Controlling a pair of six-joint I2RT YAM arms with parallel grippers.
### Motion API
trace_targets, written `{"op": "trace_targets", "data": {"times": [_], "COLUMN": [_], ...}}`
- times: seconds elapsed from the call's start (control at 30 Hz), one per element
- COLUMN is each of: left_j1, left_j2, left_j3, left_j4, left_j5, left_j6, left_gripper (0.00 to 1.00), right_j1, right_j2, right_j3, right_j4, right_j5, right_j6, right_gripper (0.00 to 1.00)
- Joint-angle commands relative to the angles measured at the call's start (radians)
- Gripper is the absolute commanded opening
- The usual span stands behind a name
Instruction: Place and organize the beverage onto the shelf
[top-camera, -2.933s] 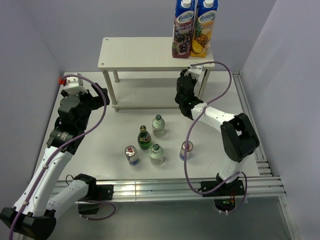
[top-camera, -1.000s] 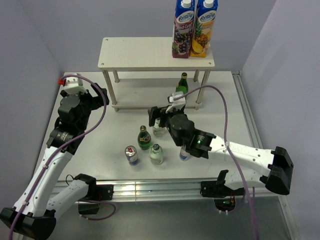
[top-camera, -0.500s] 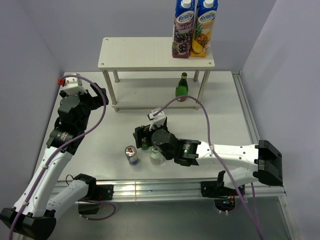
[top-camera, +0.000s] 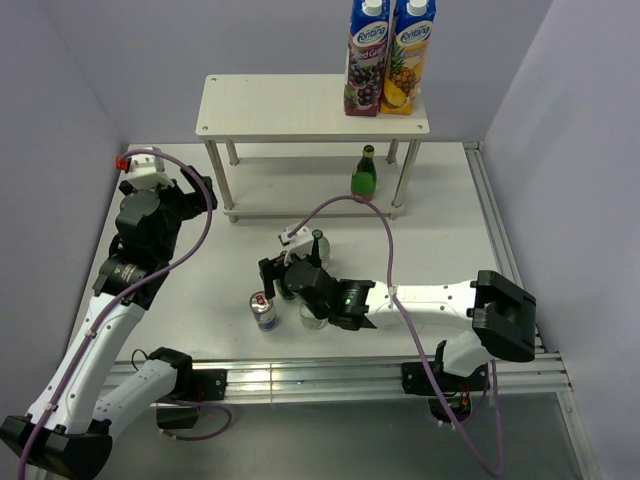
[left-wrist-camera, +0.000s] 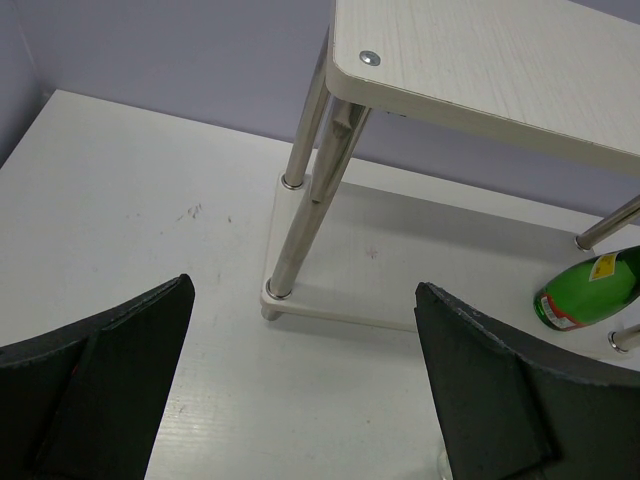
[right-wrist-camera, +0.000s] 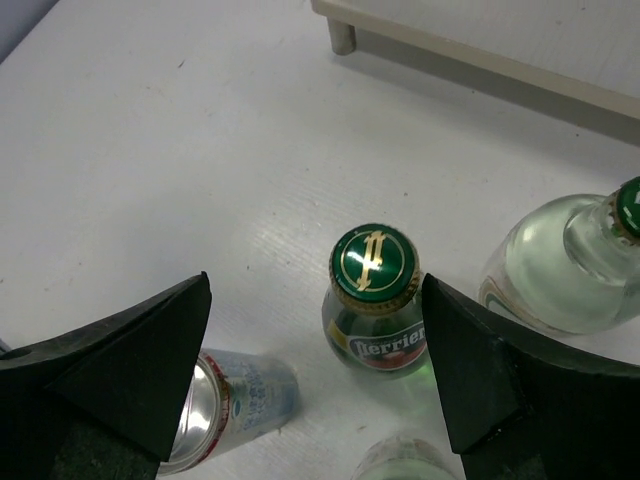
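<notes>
The cream shelf (top-camera: 290, 105) stands at the back, and one dark green bottle (top-camera: 364, 174) is upright on its lower board (left-wrist-camera: 400, 255). My right gripper (right-wrist-camera: 315, 285) is open and hangs over the table group, its fingers either side of a second green bottle (right-wrist-camera: 373, 265) without gripping it. A slim can (right-wrist-camera: 225, 405) lies under the left finger. One clear green-capped bottle (right-wrist-camera: 565, 270) stands to the right and another (right-wrist-camera: 405, 465) sits at the bottom edge. My left gripper (left-wrist-camera: 302, 295) is open and empty, facing the shelf's left legs.
Two tall juice cartons (top-camera: 390, 55) stand on the right end of the shelf's top board. Slim metal legs (left-wrist-camera: 300, 180) hold the boards. Walls close in at the left, back and right. A rail (top-camera: 330, 375) runs along the near edge.
My right arm left the green bottle on the lower board and swung left and nearer, coming down over the bottle group. Its jaws have opened wide. The left arm has not moved.
</notes>
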Motion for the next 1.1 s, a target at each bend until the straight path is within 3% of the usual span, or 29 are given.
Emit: {"op": "trace_targets", "data": {"times": [0.0,0.33,0.53,0.73,0.93,1.07], "left_j1": [-0.003,-0.004,-0.004,-0.004,-0.004,-0.004], "left_j2": [-0.018,-0.018,-0.02,-0.02,-0.02,-0.021], "left_j3": [0.007,0.007,0.008,0.008,0.008,0.01], "left_j4": [0.005,0.003,0.005,0.005,0.005,0.005], "left_j5": [-0.007,-0.005,-0.002,0.003,0.004,0.004], "left_j6": [0.017,0.017,0.017,0.017,0.017,0.017], "left_gripper": [0.99,0.99,0.99,0.99,0.99,0.99], "right_j1": [-0.021,-0.044,-0.058,-0.061,-0.067,-0.069], "right_j2": [0.005,0.034,0.054,0.071,0.086,0.08], "right_j3": [0.028,0.025,0.026,0.026,0.034,0.048], "right_j4": [0.09,0.108,0.105,0.114,0.108,0.105], "right_j5": [0.018,0.03,0.019,0.015,-0.007,-0.005], "right_j6": [-0.005,-0.008,0.009,0.014,0.014,0.006], "right_gripper": [0.91,0.79,0.65,0.46,0.04,0.0]}}
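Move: The green Perrier bottle next to be gripped has its middle about 4 cm ahead of the right hand, 1 cm to the right and some 7 cm below, its neck near finger height. The can stands about 5 cm back and 5 cm left of the hand; one clear bottle is 4 cm back and 6 cm right, the other 11 cm ahead and 8 cm right. From the idle left hand, the Perrier lies roughly 6 cm back, 20 cm right and 25 cm below. The right hand eases forward about 3 cm to bring its nearly fully open fingers around the neck of the green Perrier bottle, rising barely 1 cm at first and then sinking a little more than that. As it goes the fingers close to less than half open and pinch the neck just under the green cap from both sides, the wrist keeping its forward-left, slightly downward aim almost unchanged. ##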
